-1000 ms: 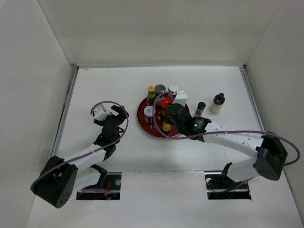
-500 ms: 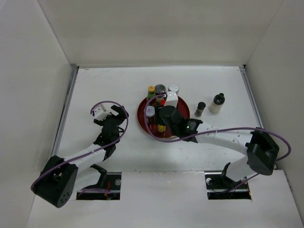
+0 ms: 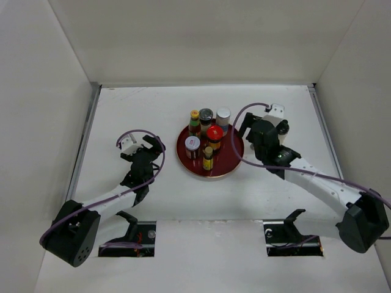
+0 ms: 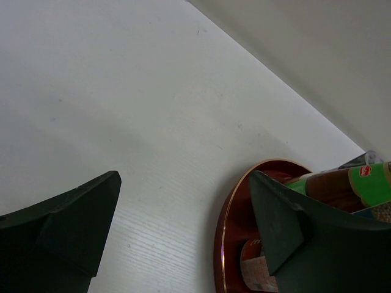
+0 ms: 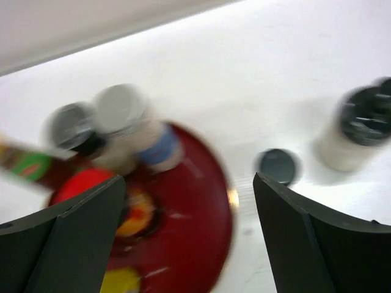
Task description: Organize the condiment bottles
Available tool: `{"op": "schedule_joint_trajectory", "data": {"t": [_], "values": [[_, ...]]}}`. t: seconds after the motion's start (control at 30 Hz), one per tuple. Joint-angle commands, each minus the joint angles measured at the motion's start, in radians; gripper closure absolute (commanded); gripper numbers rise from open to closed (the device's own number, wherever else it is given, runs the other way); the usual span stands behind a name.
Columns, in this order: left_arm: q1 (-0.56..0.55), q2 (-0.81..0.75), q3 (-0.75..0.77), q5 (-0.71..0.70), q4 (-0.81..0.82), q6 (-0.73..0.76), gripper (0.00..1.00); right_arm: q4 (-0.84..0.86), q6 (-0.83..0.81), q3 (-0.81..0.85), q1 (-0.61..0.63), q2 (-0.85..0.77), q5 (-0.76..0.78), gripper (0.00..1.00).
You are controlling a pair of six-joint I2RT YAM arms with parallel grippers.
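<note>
The round red tray (image 3: 229, 160) holds several condiment bottles: a yellow-capped green-labelled one (image 3: 194, 116), a dark-capped one (image 3: 206, 114), a silver-capped one (image 3: 223, 114), a red-capped one (image 3: 214, 133), a small white-lidded jar (image 3: 192, 143) and a small yellow-capped bottle (image 3: 208, 158). My right gripper (image 3: 245, 125) hovers open just right of the tray, holding nothing. In the blurred right wrist view, my right gripper (image 5: 188, 183) is over the tray's right rim (image 5: 201, 244). Off the tray stand a small dark-capped bottle (image 5: 278, 165) and a white bottle with a black cap (image 5: 357, 131). My left gripper (image 3: 144, 148) stands open and empty left of the tray.
White walls close in the table on the left, back and right. In the left wrist view, the left gripper (image 4: 183, 177) is over bare table, with the tray rim (image 4: 223, 235) and a green-labelled bottle (image 4: 366, 186) to its right. My right arm covers the small dark-capped bottle from above.
My right gripper has opened, leaving the small yellow-capped bottle standing on the tray, and has swung back to the right of the tray. The left arm has not moved.
</note>
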Motion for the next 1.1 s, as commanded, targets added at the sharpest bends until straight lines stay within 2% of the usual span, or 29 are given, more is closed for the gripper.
{"op": "schedule_joint_trajectory", "data": {"t": [0.0,0.1,0.23,0.3,0.5,0.73,0.87,1.07], "values": [[0.006,0.008,0.011,0.013,0.052,-0.003,0.14,0.009,0.037,-0.036,-0.097,0.047,0.015,0.07],[0.006,0.014,0.016,0.019,0.052,-0.004,0.14,0.026,0.043,-0.039,-0.170,0.112,-0.013,0.07],[0.007,0.022,0.018,0.019,0.052,-0.004,0.14,0.164,0.014,-0.080,-0.217,0.167,-0.092,0.09],[0.007,0.024,0.018,0.019,0.052,-0.004,0.14,0.172,0.020,-0.079,-0.237,0.196,-0.105,0.10],[0.007,0.024,0.018,0.019,0.052,-0.004,0.14,0.175,0.028,-0.054,-0.278,0.291,-0.134,0.26],[0.007,0.034,0.022,0.031,0.052,-0.004,0.14,0.208,0.003,-0.043,-0.292,0.304,-0.109,0.53],[0.007,0.033,0.022,0.032,0.052,-0.004,0.14,0.205,-0.038,-0.042,-0.286,0.258,-0.063,0.60],[0.007,0.036,0.024,0.032,0.052,-0.004,0.14,0.193,-0.083,-0.020,-0.214,0.159,-0.039,0.61]]}}
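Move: The small black-capped jar stands alone, roughly 5 cm ahead of the open right hand, 8 cm to its right and 16 cm below. The white squeeze bottle is about 10 cm to the right of the jar and 2 cm farther out; the blue-banded can on the tray is some 15 cm left of the jar and 7 cm farther out, the red-capped jar 18 cm left and 3 cm nearer. From the left hand, the small jar lies about 43 cm right, 6 cm ahead, 8 cm below. The small black-capped jar is pinched around its cap by the right hand, which sinks some 13 cm while going about 8 cm right and 5 cm forward, away from the tray. The hand tips down about 15 degrees and turns slightly clockwise, its fingers closing to about half open on the way down; it then rises roughly 4 cm, keeping its hold and tipping partly back. ##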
